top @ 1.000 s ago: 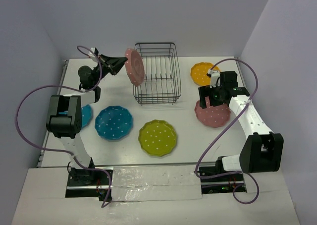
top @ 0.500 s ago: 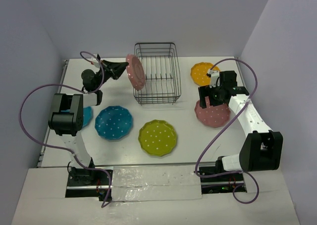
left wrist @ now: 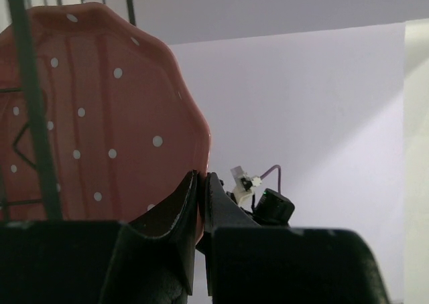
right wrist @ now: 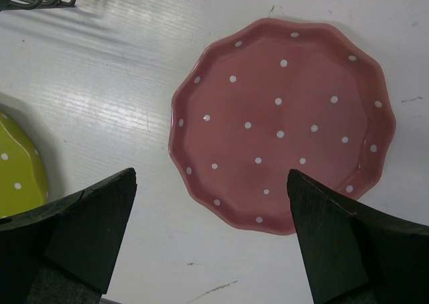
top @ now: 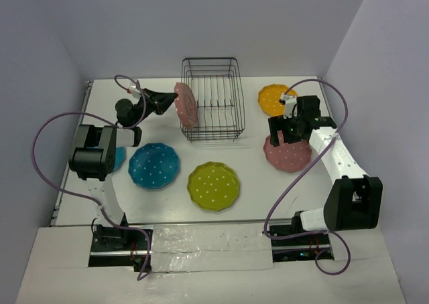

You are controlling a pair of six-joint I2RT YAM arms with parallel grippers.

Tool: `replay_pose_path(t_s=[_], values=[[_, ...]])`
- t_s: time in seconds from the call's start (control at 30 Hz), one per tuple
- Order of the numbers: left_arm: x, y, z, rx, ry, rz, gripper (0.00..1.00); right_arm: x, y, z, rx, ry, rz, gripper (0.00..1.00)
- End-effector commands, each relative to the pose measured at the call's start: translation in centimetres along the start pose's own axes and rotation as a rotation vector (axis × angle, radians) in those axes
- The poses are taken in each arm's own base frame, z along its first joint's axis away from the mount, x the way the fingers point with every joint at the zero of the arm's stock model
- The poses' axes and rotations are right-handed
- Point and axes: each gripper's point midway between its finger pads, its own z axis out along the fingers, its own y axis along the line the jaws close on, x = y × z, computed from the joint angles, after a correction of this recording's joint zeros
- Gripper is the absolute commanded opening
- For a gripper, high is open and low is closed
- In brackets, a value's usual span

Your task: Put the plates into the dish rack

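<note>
My left gripper (top: 173, 102) is shut on the rim of a pink plate (top: 186, 106), held on edge at the left wall of the black wire dish rack (top: 213, 138). In the left wrist view the fingers (left wrist: 190, 203) pinch the pink plate (left wrist: 100, 110), and a rack wire (left wrist: 30, 116) crosses in front of it. My right gripper (top: 284, 135) hangs open over a second pink plate (top: 289, 157) lying flat; the right wrist view shows this plate (right wrist: 281, 116) between and beyond the wide-apart jaws of the gripper (right wrist: 211, 180).
Flat on the table lie an orange-yellow plate (top: 276, 98), a yellow-green plate (top: 214, 185), a teal plate (top: 154, 165) and another teal plate (top: 116, 158) partly under the left arm. Walls close in the left, back and right.
The left gripper has lowered the pink plate against the rack's left wall. The right arm has not moved.
</note>
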Motion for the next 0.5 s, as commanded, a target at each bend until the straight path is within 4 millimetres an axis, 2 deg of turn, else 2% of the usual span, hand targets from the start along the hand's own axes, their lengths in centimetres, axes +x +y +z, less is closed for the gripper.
replay_pose_path(t_s=[0.0,0.13,0.2,0.23,0.27,0.33,0.37,0.47], values=[[-0.2,-4.6,0.5,0.201,0.003,0.189,0.00,-1.9,-0.1,-0.8,0.012,-0.044,-0.026,1.00],[-0.4,-3.0,0.9,0.171,0.016,0.188,0.00,-1.8,-0.2,-1.0,0.018,-0.044,-0.033,1.00],[-0.6,-2.3,1.2,0.151,0.016,0.191,0.03,-1.8,-0.2,-1.1,0.021,-0.048,-0.034,1.00],[-0.6,-2.3,1.2,0.149,0.017,0.192,0.06,-1.8,-0.2,-1.1,0.021,-0.047,-0.036,1.00],[-0.4,-2.1,1.2,0.144,0.026,0.197,0.14,-1.8,-0.3,-1.2,0.023,-0.049,-0.036,1.00],[-0.3,-2.2,1.2,0.131,0.031,0.202,0.23,-1.9,-0.3,-1.3,0.023,-0.052,-0.037,1.00],[-0.3,-2.3,1.1,0.126,0.034,0.216,0.31,-1.9,-0.2,-1.4,0.022,-0.056,-0.037,1.00],[-0.7,-2.8,0.9,0.100,0.028,0.239,0.38,-2.2,0.0,-1.6,0.015,-0.066,-0.039,1.00]])
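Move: The pink plate, pinched by its rim in the left hand and already standing on edge at the rack's left side, has its middle about 3 cm ahead of that hand, 3 cm right and 8 below. The dish rack's middle is roughly 3 cm ahead and 13 right, 14 lower; the blue plate lies some 22 cm back and 10 left, on the table 20 cm below. From the right hand the held plate is about 15 cm ahead, 41 left, and nearly level in height. The pink plate is lowered the last 2 cm at the rack's left side by the left hand, which eases forward about 1 cm as well, then stays there. Its fingers open by about a quarter of their range, freeing the pinch on the rim, while the fingertips tilt up some 5 degrees; one finger remains close beside the rim. ##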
